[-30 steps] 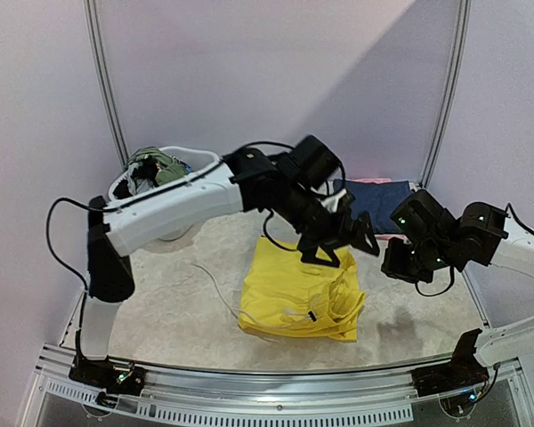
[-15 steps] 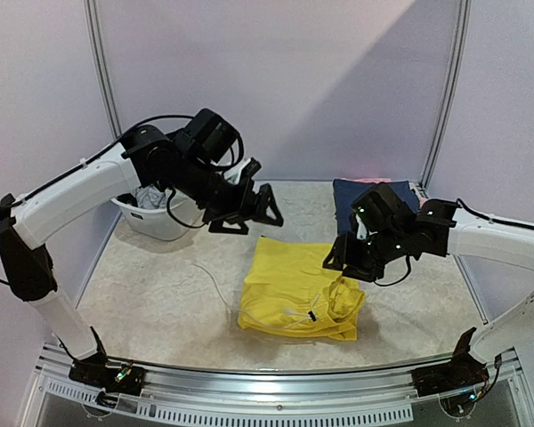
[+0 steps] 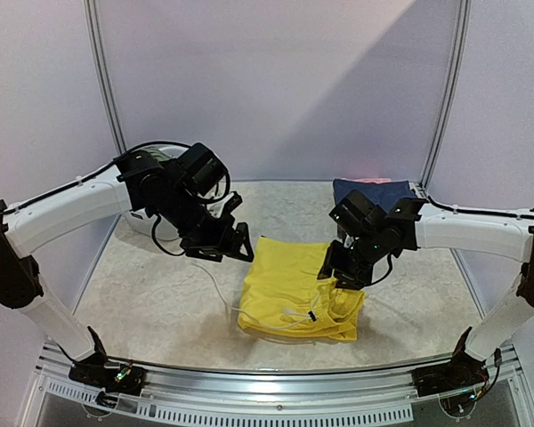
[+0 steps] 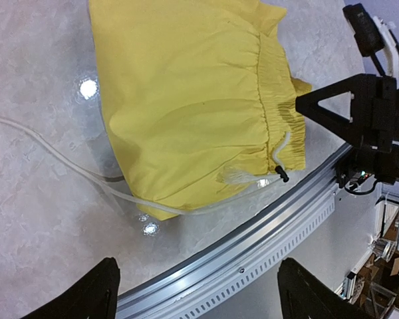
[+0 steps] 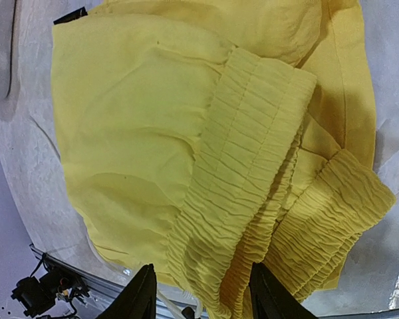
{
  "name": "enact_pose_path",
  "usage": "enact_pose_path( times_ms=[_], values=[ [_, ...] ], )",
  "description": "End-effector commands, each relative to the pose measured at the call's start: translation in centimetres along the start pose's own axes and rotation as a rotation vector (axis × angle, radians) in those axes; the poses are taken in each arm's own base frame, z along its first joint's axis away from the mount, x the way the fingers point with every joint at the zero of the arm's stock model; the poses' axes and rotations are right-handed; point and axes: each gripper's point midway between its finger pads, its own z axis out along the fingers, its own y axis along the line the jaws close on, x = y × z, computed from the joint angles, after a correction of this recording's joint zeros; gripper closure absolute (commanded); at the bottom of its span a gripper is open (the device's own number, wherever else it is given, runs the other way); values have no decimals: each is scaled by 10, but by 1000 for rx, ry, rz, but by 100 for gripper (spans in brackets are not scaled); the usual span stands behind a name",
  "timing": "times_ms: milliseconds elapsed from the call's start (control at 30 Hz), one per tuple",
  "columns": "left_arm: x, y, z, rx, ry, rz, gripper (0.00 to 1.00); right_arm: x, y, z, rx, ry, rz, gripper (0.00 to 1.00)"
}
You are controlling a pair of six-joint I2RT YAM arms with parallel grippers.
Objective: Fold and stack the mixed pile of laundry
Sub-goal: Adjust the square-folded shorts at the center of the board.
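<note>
A bright yellow garment point(image 3: 295, 289) with a gathered waistband point(image 5: 253, 166) and a white drawstring point(image 4: 280, 143) lies folded on the table's front middle. My left gripper point(image 3: 230, 245) hovers just left of its far left corner. In the left wrist view this gripper point(image 4: 196, 300) is open and empty over the front rail. My right gripper point(image 3: 336, 269) is over the garment's right edge. In the right wrist view its open fingers point(image 5: 203, 299) straddle the waistband without pinching it. The rest of the laundry pile is hidden behind my left arm.
A folded navy garment point(image 3: 374, 192) lies at the back right with something pink point(image 3: 367, 181) behind it. The white tub point(image 3: 149, 227) is mostly hidden behind my left arm. A thin clear cord point(image 4: 53, 159) trails across the table left of the yellow garment. The metal rail point(image 3: 276, 405) runs along the front.
My left arm swung from above the yellow garment out to the left and came down by its left corner. My right arm moved left onto the garment's right edge and its jaws opened.
</note>
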Motion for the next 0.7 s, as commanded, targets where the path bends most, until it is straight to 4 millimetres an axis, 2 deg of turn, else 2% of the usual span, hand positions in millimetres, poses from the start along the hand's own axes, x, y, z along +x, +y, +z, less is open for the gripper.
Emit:
enact_pose_path(
  times_ms=[0, 200, 400, 567, 667],
  values=[
    [-3, 4, 4, 11, -2, 15, 17, -13, -8, 14, 11, -11, 63, 53],
    [-4, 1, 5, 21, 11, 29, 18, -33, -10, 34, 0, -9, 103, 56],
    [0, 3, 5, 19, 21, 35, 18, -49, -13, 39, -1, -12, 117, 56],
    [2, 5, 2, 16, 18, 35, 18, -47, -14, 48, 1, 18, 117, 56],
    [4, 8, 0, 11, 17, 34, 18, -42, -23, 46, 29, 26, 122, 54]
  ],
)
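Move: The shorts' upper waistband runs fore and aft under the right hand; its far end, where the hand is heading, lies about 8 cm ahead, level sideways, some 8 cm below. The shorts' middle is about 8 cm left and 1 cm ahead, the cord toggle roughly 6 cm back and 5 cm left, the navy stack some 30 cm ahead and 15 cm right. From the left hand, that waistband end is about 9 cm ahead, 21 cm right, 18 cm below. Forward and down in one slanting reach, the right hand travels about 5 cm out and some 4 cm lower over the yellow shorts, following the waistband towards its far end. Its fingers keep pointing steeply down, still about half open; they come close over the cloth, but no touch can be made out. ##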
